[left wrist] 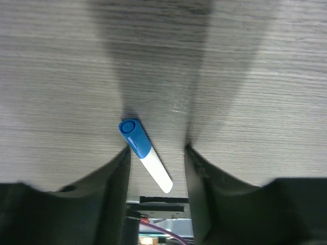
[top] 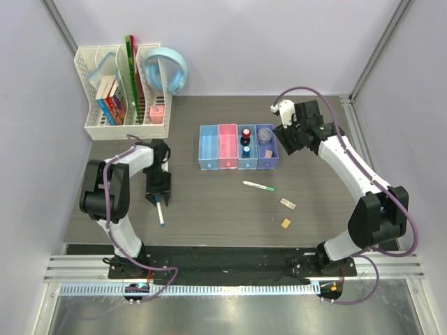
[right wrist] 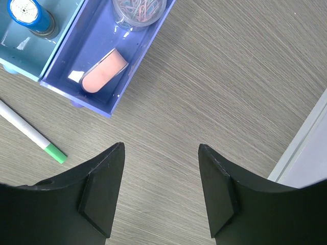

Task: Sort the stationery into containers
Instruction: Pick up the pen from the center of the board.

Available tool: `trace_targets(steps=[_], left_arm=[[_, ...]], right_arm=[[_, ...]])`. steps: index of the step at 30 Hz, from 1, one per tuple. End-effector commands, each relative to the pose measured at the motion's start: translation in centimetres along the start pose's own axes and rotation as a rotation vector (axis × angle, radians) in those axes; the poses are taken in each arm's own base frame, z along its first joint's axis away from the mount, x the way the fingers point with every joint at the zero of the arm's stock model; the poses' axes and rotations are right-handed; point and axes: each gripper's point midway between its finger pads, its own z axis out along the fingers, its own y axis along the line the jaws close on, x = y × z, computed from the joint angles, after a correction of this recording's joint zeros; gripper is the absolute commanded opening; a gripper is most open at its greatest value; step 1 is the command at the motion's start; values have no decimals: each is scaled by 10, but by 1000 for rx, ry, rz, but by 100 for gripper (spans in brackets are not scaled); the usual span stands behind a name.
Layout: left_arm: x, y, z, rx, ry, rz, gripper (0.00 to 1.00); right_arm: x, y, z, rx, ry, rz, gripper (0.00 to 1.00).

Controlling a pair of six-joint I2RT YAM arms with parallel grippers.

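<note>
A white marker with a blue cap (top: 160, 211) (left wrist: 145, 153) lies on the table at the left. My left gripper (top: 158, 198) (left wrist: 157, 148) is down over it. Its fingers straddle the marker: the cap is against the left finger, and a gap shows on the other side. The row of containers (top: 237, 146) stands mid-table, coloured blue, pink, blue and purple. The purple bin (right wrist: 92, 46) holds a pink eraser (right wrist: 104, 70). A thin white pen with a green tip (top: 258, 186) (right wrist: 30, 133) and two small erasers (top: 288, 203) (top: 286, 222) lie loose. My right gripper (top: 285, 142) (right wrist: 161, 145) hovers open and empty beside the purple bin.
A white mesh file organizer (top: 126, 98) with books and a green ruler stands at the back left, with light-blue headphones (top: 167, 70) beside it. A jar of paper clips (right wrist: 139, 9) sits in the purple bin. The second blue bin (top: 246, 145) holds small bottles. A wall rail runs at the right.
</note>
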Motion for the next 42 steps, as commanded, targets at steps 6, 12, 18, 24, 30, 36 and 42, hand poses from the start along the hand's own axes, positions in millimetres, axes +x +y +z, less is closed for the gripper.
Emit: trace_targets(steps=[6,12,18,24,30,36,42], left_arm=[[-4,-16,19,80,12,-12,17],[-9,-20,14,103,-3,20,0],[-23,-23,0,118,-65,60,0],[-58,-40,-43,193,-218,85,0],[-104,-66,-101,289,-356,99,0],[-144,-107,-141,424,-445,119,0],[-180,-164,-156,529,-499,183,0]], right_arm=[[-19,-2,-9,0,-54,22,65],[-20,-1,-11,-2,-61,28,65],[-21,-1,-11,-1,-63,28,65],[-21,-2,-9,-1,-56,28,65],[-17,3,-4,-10,-40,34,65],[-12,5,3,-10,-22,38,65],[-4,13,16,-29,7,45,65]])
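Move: The blue-capped pen lies almost between my left hand's open fingers at table height, its middle about 2 cm back and 1 cm to the left, with the cap end forward. The tray's blue compartment stands roughly 19 cm ahead of that hand and 16 cm to its right, and the pink compartment is 6 cm farther right. The green pen is some 6 cm ahead and 32 cm right. From my right hand the blue-capped pen lies about 17 cm back, 41 cm left and 17 cm below. I shut my left fingers down at the table and pinch the pen near where the cap meets the white barrel. After a brief hold with barely any drift, I swing it off the board in one quickening sweep: about 18 cm forward, 13 cm up and 11 cm right, towards the tray's blue compartment. Meanwhile my wrist tips some 35 degrees, so the fingers angle forward and to the right. ##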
